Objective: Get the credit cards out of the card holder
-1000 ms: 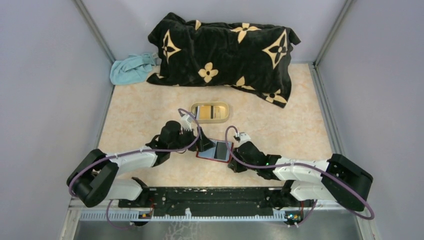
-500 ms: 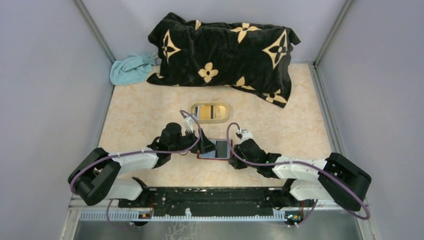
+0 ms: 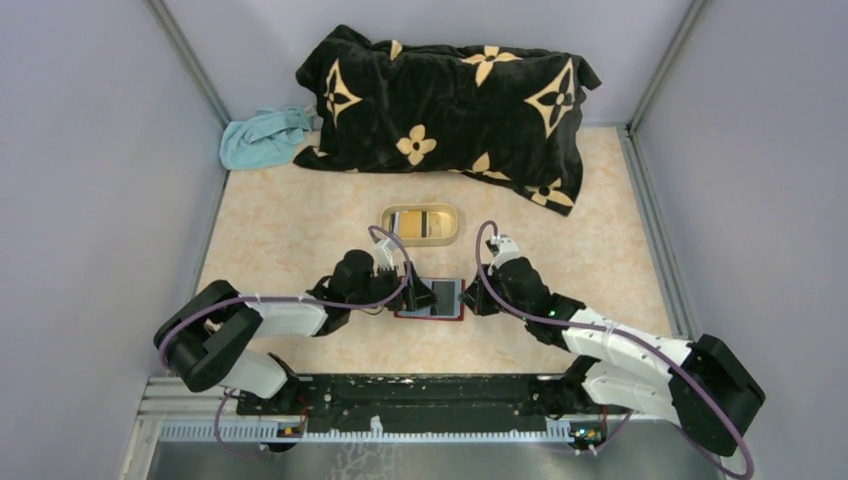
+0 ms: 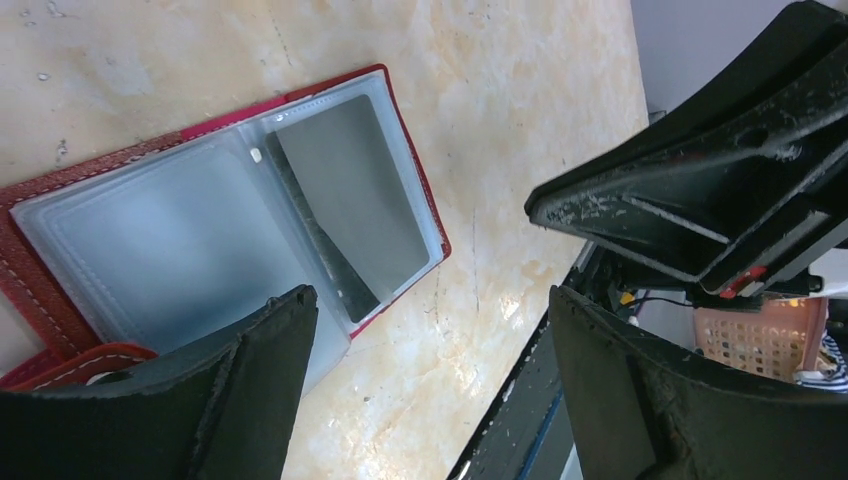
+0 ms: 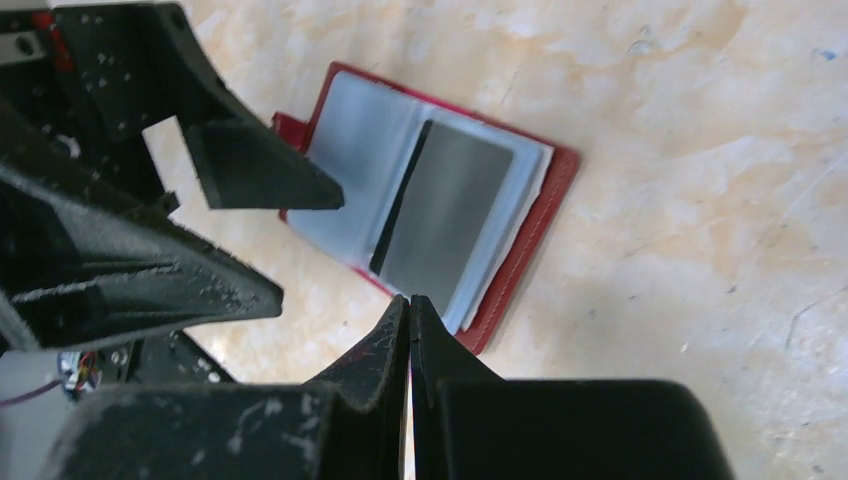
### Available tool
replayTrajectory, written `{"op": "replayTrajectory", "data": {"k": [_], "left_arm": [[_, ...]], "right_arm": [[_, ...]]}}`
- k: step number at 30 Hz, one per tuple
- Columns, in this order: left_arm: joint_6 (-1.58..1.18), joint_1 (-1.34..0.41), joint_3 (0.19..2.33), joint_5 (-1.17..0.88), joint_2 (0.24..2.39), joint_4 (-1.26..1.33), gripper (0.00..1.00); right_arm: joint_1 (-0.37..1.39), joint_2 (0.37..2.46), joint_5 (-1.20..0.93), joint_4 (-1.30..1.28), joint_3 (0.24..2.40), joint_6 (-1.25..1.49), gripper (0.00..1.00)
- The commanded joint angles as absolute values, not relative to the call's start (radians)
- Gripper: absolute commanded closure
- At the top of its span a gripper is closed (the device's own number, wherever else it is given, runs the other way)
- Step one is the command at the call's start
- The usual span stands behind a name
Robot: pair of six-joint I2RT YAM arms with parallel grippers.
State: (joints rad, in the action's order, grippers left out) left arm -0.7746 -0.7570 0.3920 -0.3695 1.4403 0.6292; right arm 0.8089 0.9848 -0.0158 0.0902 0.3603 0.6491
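The red card holder (image 3: 432, 314) lies open and flat on the table between my two grippers. Its pale clear sleeves face up, and a dark grey credit card (image 4: 352, 196) sits inside one sleeve (image 5: 445, 215). My left gripper (image 4: 432, 335) is open just above it. One finger (image 4: 250, 390) hangs over the holder's (image 4: 150, 260) left page, the other over bare table. My right gripper (image 5: 410, 300) is shut with nothing in it, its tips raised above the table at the holder's right edge. From above, my left gripper (image 3: 421, 295) and right gripper (image 3: 473, 300) flank the holder.
A beige oval tray (image 3: 420, 238) with flat yellowish and dark cards in it stands just beyond the holder. A black flowered blanket (image 3: 450, 100) and a light blue cloth (image 3: 262, 138) lie at the back. The table's front rail (image 4: 560, 400) is close to the arms' bases.
The right arm has swung from the holder's near right corner round to its right side, staying shut. The left gripper has edged right over the holder, which now lies squarer.
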Motion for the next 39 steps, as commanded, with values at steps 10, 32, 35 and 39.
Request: {"op": "replayTrajectory", "data": {"k": [10,32,35,39], "left_arm": [[-0.777,-0.76,0.379,-0.331,1.513,0.701,0.08],[-0.758,-0.759,0.401,-0.344,1.562,0.698,0.07],[-0.765,-0.759,0.415,-0.362,1.601,0.723,0.07],[-0.794,-0.759,0.418,-0.395,1.645,0.791,0.11]], "right_arm": [[0.767,1.213,-0.06,0.23,0.46,0.605,1.0],[0.738,1.364,-0.078,0.319,0.37,0.612,1.0],[0.737,1.373,-0.084,0.33,0.368,0.614,1.0],[0.736,1.384,-0.088,0.345,0.361,0.62,1.0]]}}
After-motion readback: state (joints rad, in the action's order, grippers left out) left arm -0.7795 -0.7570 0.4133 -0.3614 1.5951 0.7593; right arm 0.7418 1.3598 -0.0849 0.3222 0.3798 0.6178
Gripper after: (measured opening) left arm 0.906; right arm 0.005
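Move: For my right hand, shut and empty, the grey card in the card holder is about 3 cm ahead, 3 cm left and 7 cm below. The card holder's middle is 3 cm further left of that card; the tray stands some 17 cm ahead of my right hand and 8 cm to its left. From my wide-open left hand, the card holder's middle lies 4 cm ahead and 5 cm below, and the grey card equally far ahead but 3 cm to the right. I drive my closed right fingertips down about 6 cm and 2 cm forward onto the clear sleeve by the grey card's right edge, tipping slightly further down. My open left hand sinks about 1.5 cm at first, its forward finger coming down on the sleeves at the card's left side, waits there, then edges 1 cm right. ##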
